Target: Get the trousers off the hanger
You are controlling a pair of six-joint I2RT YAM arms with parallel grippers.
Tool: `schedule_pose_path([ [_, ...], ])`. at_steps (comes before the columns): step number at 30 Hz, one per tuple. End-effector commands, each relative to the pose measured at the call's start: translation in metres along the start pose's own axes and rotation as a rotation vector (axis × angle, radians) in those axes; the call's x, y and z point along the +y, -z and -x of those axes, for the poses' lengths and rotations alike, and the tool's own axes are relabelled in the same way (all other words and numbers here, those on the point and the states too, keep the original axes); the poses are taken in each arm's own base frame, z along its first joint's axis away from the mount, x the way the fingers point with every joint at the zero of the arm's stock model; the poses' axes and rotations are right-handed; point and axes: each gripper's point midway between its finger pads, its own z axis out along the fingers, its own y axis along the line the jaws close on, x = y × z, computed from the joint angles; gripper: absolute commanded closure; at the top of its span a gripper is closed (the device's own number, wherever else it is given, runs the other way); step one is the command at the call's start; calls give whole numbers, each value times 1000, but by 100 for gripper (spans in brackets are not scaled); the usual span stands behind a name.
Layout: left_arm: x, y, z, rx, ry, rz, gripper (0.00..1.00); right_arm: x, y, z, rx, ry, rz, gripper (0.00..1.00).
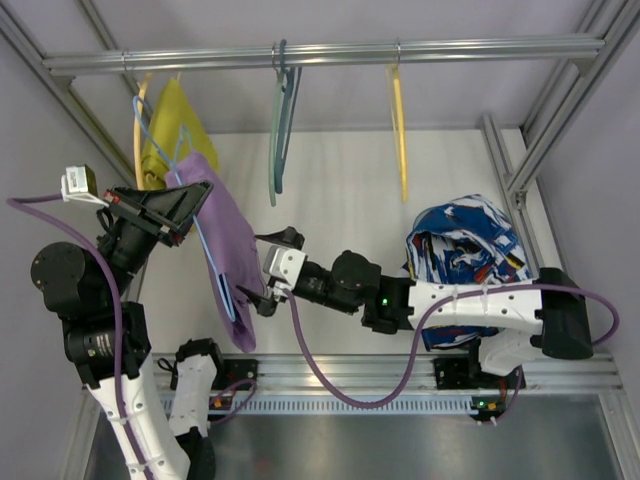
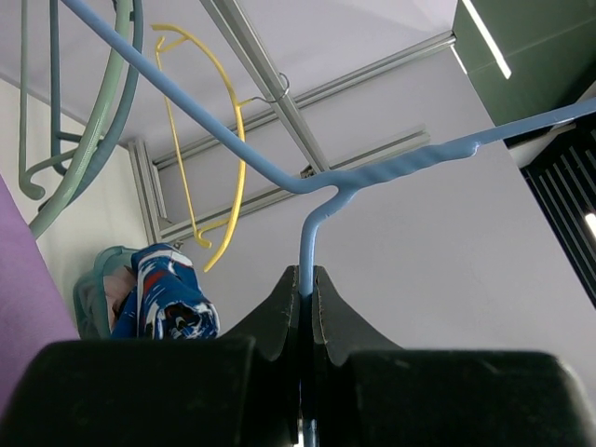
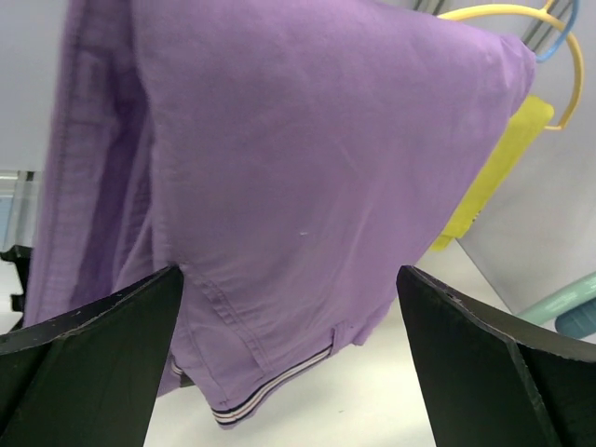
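The lilac-purple trousers hang folded over the pale light-blue hanger, which is off the rail and held up left of centre. My left gripper is shut on the hanger's stem, its jaws pinched on the wire. The trousers show as a purple strip at that view's left edge. My right gripper is open at the trousers' lower edge. In the right wrist view the cloth fills the space ahead of the spread fingers, with the striped waistband low between them.
A metal rail carries a teal-green hanger, a yellow hanger and a mustard-yellow garment. A pile of blue-white-red patterned clothes lies at the right. Frame posts stand at both sides.
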Motion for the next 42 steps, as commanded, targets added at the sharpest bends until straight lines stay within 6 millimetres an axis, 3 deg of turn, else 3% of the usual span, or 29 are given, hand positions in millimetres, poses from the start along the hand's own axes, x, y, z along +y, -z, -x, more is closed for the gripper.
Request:
schedule_pose_path([
  [1,-30,4,7,-51,-58,-91,100,13,-1,39,-111,-9,34,1],
  [12,-34,4,8,-54,-61,-100,100,17,-5,35,-91,34,40,1],
  [22,-41,6,7,-56,-69,-112,100,-24,-19,10,-23,17,-84,1],
  [28,-41,5,8,-56,-65,-111,100,-40,-30,21,-55,27,-123,3],
  [34,-43,5,7,-47,-69,-114,100,-58,-37,30,-74,21,-180,30],
  [35,-42,4,7,-45,-67,-112,100,-66,-36,34,-81,17,-199,49],
  [37,-40,4,7,-42,-70,-110,100,-76,-33,38,-82,19,-229,72],
  [40,-38,3,6,-37,-68,-106,100,-89,-27,46,-82,25,-264,94],
  [42,-35,3,6,-36,-66,-102,100,-98,-23,51,-80,23,-279,100],
])
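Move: The trousers hang draped on the tilted blue hanger, their middle about 6 cm left of my open right hand, 3 cm farther ahead and 3 cm higher. The hanger's middle is roughly 8 cm ahead, 9 left and 8 up. Mustard trousers hang some 20 cm ahead and 13 left, 3 up; green hangers about 20 ahead, 4 right and level. From my left hand, the trousers' middle is about 14 cm below, 6 back and 1 left. I draw my open right hand back about 2 cm, dip it slightly, then sweep it forward some 8 cm along the near, right-hand side of the trousers, lifting about 3 cm and turning roughly 10 degrees clockwise. On the way forward I shut the wide-open fingers and pinch the hanging cloth. My left hand stays put, still gripping the blue hanger. ##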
